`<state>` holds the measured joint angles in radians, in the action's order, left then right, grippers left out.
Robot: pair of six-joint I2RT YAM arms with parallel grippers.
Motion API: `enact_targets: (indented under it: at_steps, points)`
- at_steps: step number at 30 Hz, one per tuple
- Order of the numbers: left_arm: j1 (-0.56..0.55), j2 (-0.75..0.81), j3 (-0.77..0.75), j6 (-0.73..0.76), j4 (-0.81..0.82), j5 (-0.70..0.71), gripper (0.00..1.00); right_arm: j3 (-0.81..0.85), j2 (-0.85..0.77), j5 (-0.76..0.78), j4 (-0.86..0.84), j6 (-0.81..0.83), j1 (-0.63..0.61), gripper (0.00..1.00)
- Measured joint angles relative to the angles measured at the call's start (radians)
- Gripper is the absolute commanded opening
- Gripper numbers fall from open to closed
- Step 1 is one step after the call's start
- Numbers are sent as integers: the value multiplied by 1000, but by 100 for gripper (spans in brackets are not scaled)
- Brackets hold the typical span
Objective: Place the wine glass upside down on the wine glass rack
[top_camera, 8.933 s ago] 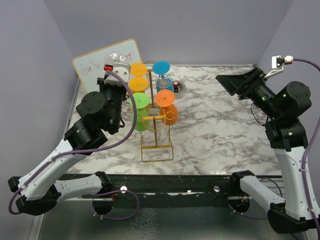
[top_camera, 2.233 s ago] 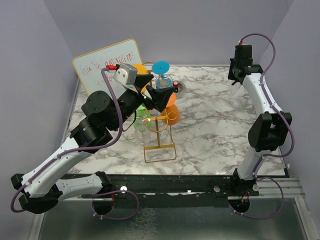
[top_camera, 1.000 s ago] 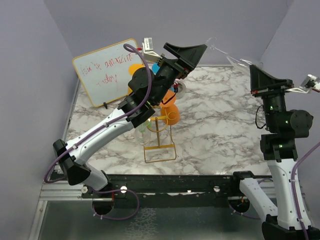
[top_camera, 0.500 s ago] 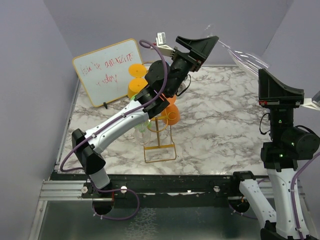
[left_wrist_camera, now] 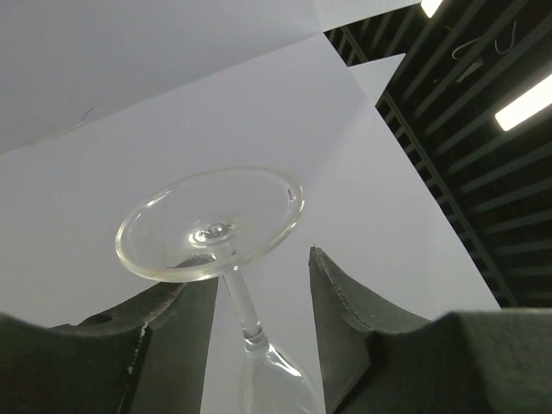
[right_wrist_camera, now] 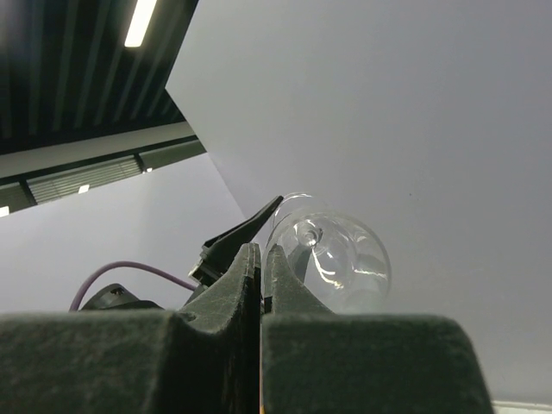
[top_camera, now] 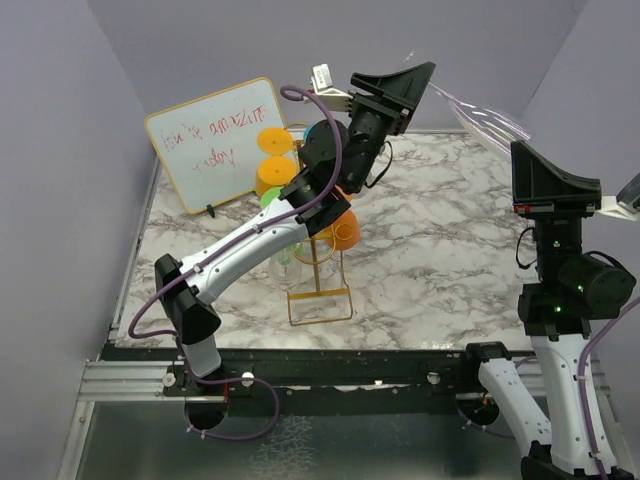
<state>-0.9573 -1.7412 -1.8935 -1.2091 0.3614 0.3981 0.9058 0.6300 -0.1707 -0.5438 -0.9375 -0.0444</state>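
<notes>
The clear wine glass (top_camera: 480, 112) hangs high in the air at the back right, lying nearly level. My right gripper (top_camera: 518, 150) points upward, shut on the rim of its bowl (right_wrist_camera: 336, 263). My left gripper (top_camera: 425, 80) reaches across from the left. In the left wrist view its jaws (left_wrist_camera: 261, 267) straddle the thin stem just under the round foot (left_wrist_camera: 211, 224). The left finger is close to the stem and the right finger stands clearly apart. The gold wine glass rack (top_camera: 318, 290) stands on the marble table below the left arm.
Coloured plastic glasses hang on the rack: orange ones (top_camera: 272, 140), a green one (top_camera: 270, 200) and an orange cup (top_camera: 345, 230). A whiteboard (top_camera: 215, 140) with red writing leans at the back left. The purple walls stand close on both sides.
The right arm lifted the glass higher. The left arm stretched over to it, and its jaws have narrowed from wide open to half-way around the stem.
</notes>
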Motion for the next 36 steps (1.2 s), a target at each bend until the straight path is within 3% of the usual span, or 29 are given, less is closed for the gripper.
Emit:
enact_targets:
  at_steps: [7,11,14,20,23,28,36]
  points:
    - [-6,-20,0,-1,31,58,20,-1,0,-11,-13,-5,0,1]
    - [-6,-32,0,6,51,64,0,-4,-1,-20,-14,-5,0,1]
    - [-6,-36,-1,16,95,65,0,-8,-2,-26,4,-5,1,6]
    - [-6,-35,23,117,215,63,0,-7,-13,-32,60,-6,1,50]
    - [-6,-35,46,183,267,60,0,-6,-25,-30,96,-6,1,65]
    - [-5,-35,52,293,336,42,0,4,-45,-26,158,-2,1,76]
    - [-4,-6,75,499,380,2,0,5,-122,0,313,8,1,79]
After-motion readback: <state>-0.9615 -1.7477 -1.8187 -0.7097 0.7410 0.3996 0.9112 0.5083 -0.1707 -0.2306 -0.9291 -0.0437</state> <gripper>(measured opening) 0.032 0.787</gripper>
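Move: The wine glass's stem, just below its foot, already stands between the half-open left fingers, about 1 cm ahead and 1 cm to the right. The right fingers still pinch the bowl end, some 11 cm right of the left hand, 10 cm back and 6 cm below. From the right hand the stem lies about 11 cm ahead, 10 cm left and 6 cm up. Left fingers shut on the stem, then tip up some 20 degrees; right fingers open, sinking about 4 cm. ##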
